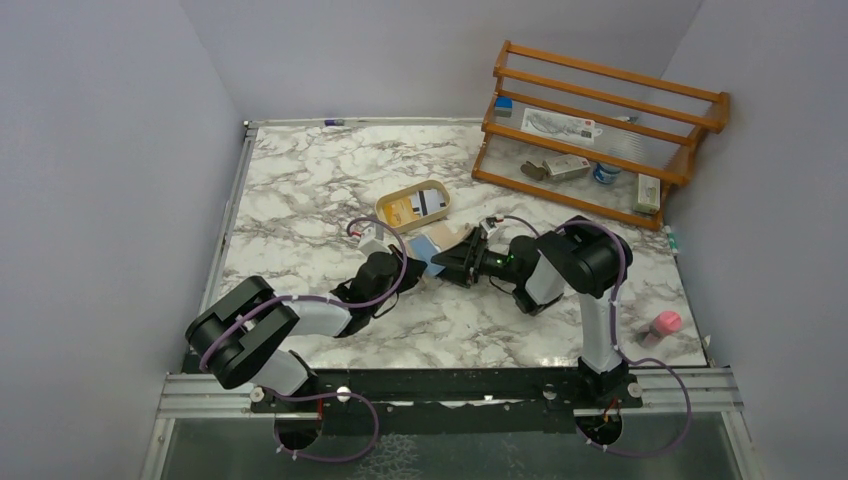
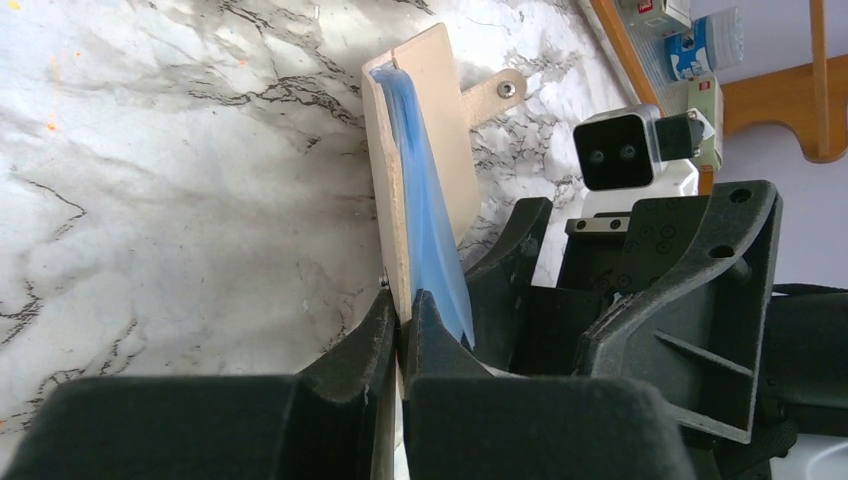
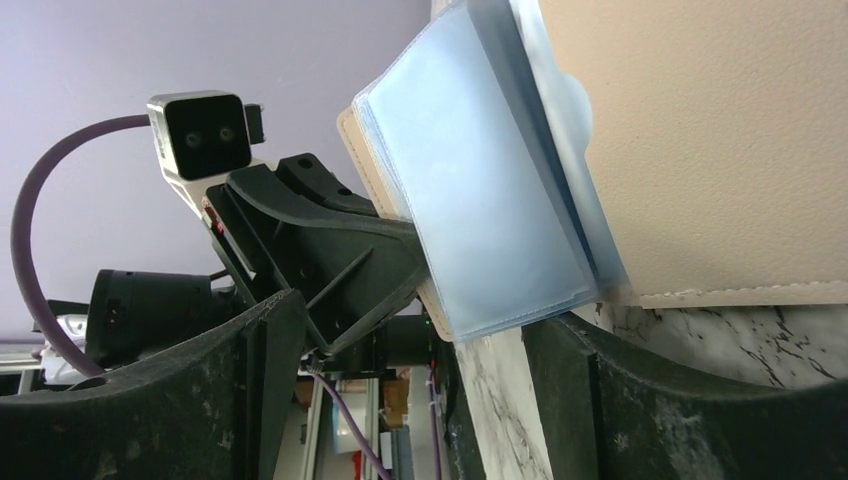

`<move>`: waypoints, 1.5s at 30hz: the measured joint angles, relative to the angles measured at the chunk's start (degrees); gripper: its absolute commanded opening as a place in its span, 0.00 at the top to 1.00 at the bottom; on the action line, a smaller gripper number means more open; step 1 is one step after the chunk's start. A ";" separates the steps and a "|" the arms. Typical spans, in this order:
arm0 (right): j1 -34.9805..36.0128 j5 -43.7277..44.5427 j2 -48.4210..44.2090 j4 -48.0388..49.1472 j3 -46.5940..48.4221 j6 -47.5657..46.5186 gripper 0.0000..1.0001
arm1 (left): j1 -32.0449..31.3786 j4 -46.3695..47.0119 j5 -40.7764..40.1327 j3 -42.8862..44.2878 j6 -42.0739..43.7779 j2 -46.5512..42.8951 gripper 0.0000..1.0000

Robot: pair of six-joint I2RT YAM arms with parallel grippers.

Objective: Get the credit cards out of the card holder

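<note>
The tan card holder [image 1: 447, 238] lies open and lifted at the table's middle, with light blue plastic sleeves [image 1: 421, 251] fanned out in it. My left gripper [image 1: 410, 270] is shut on the edge of one tan half [image 2: 400, 200], with the sleeves [image 2: 428, 210] right beside the pinch [image 2: 403, 305]. The closing tab [image 2: 499, 91] points away. My right gripper [image 1: 463, 260] faces it from the right and is open. In the right wrist view the jaws [image 3: 430, 385] stand wide apart, just below the sleeves' [image 3: 480, 200] lower edge. The other wallet half [image 3: 700, 130] fills the upper right.
An oval beige tray [image 1: 388, 200] holding cards sits just behind the wallet. A wooden rack [image 1: 600, 75] with small items stands at the back right. A pink object [image 1: 664, 324] lies at the right edge near the front.
</note>
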 measured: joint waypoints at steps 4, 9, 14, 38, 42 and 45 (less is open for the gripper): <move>0.00 0.07 -0.22 -0.04 0.42 0.04 0.17 | 0.00 0.13 -0.31 -0.04 0.00 0.42 1.00; -0.09 0.37 -0.42 -0.04 0.50 0.52 0.17 | -0.26 0.57 -0.44 -0.50 -0.02 0.55 1.00; -0.50 0.39 -1.07 -0.07 0.96 1.14 0.17 | -0.37 1.36 -0.35 -1.36 -0.11 0.55 1.00; -2.49 3.82 -1.99 0.00 2.38 0.59 0.17 | -1.86 2.95 5.25 -4.66 -0.50 0.63 0.34; -2.49 3.82 -1.92 0.00 0.59 0.20 0.17 | -1.79 3.15 5.25 -4.72 -0.48 0.63 0.34; -2.49 3.82 -1.42 0.00 0.04 0.17 0.17 | -1.46 3.34 5.25 -4.87 -0.46 0.63 0.34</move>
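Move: The left hand's shut fingers still hold the card holder's near-left edge, with the holder's middle about 4 cm ahead and 3 cm to the right, near fingertip height. From the open right hand, that middle is roughly 3 cm ahead, 1 cm left and 1 cm below. The tray stands some 12 cm ahead and 2 cm left of the left hand, about 4 cm lower. Left hand lets go of the holder, opening and drawing 4 cm back and down; right edges forward. ##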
